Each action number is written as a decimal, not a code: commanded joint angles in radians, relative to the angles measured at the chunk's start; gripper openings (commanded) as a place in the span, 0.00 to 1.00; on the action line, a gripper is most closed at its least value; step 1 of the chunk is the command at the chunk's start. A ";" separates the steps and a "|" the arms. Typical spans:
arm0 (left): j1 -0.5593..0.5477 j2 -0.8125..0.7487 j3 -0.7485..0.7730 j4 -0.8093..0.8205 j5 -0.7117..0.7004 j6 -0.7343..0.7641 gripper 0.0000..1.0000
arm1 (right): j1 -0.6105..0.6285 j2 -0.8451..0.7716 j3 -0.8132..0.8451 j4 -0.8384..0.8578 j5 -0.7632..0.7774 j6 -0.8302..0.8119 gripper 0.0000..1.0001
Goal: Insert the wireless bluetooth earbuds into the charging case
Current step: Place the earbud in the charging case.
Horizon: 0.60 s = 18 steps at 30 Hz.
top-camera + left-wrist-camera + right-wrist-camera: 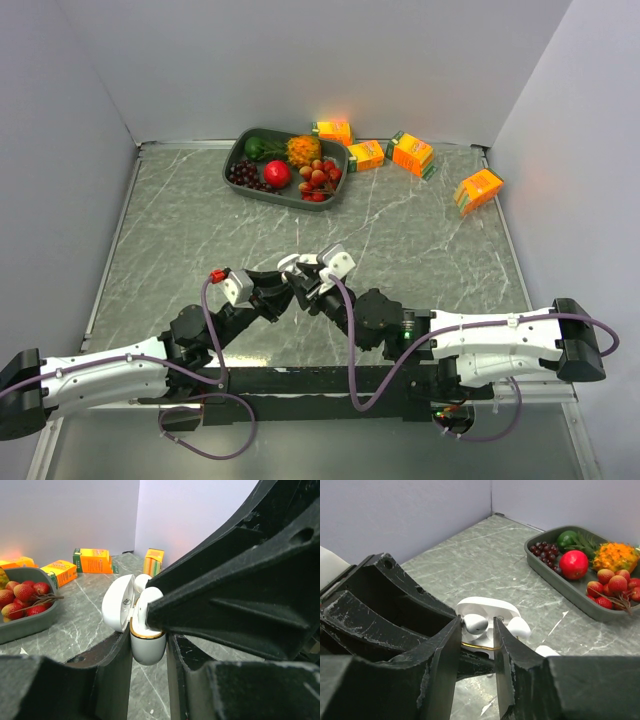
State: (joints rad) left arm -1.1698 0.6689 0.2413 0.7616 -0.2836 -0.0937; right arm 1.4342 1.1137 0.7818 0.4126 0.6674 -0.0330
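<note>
The white charging case (148,647) has a gold rim, and its lid (117,602) stands open. My left gripper (148,652) is shut on the case body and holds it above the table. One white earbud (476,624) sits in the case's near socket, and a second earbud (519,627) sits beside it. The fingers of my right gripper (476,632) straddle the near earbud. The left finger touches it and a small gap shows at the right finger, so this gripper is open. In the top view both grippers (300,275) meet at the table's middle front.
A grey tray (240,150) of fruit stands at the back centre. Several orange juice cartons (412,153) lie to its right, one (478,190) near the right wall. A small white object (547,651) lies on the table just beyond my right finger.
</note>
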 commanded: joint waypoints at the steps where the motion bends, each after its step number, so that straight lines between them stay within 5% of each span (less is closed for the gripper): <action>1: 0.002 -0.019 0.026 0.081 -0.003 -0.005 0.01 | 0.003 -0.026 0.030 -0.031 0.047 0.002 0.42; 12: 0.004 -0.020 0.016 0.071 -0.011 -0.006 0.01 | 0.005 -0.130 0.103 -0.095 0.096 -0.001 0.68; 18: 0.002 -0.023 0.018 0.064 -0.003 -0.003 0.01 | -0.021 -0.178 0.180 -0.249 0.129 0.008 0.70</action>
State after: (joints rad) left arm -1.1690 0.6624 0.2413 0.7773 -0.2928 -0.0929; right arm 1.4372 0.9764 0.8734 0.2718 0.7517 -0.0273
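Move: The right fingertips are just around the second earbud, at the mouth of the open charging case, whose middle is roughly 1 cm ahead, 1 cm left and 2 cm lower. The first earbud stands in the case about 2 cm ahead and 1 cm right of that hand, level with it; the raised lid is some 3 cm ahead and 2 cm left, level too. From the left hand, still gripping it, the case is about 1 cm ahead, 1 cm right and 1 cm higher. Keep spreading the right fingers, already easing open, to let go of the earbud over the case; hold the hand nearly in place at first. Then draw it up about 6 cm and right about 4 cm, ever faster, clear of the case, turning slightly clockwise. Keep the left gripper's hold on the case. ##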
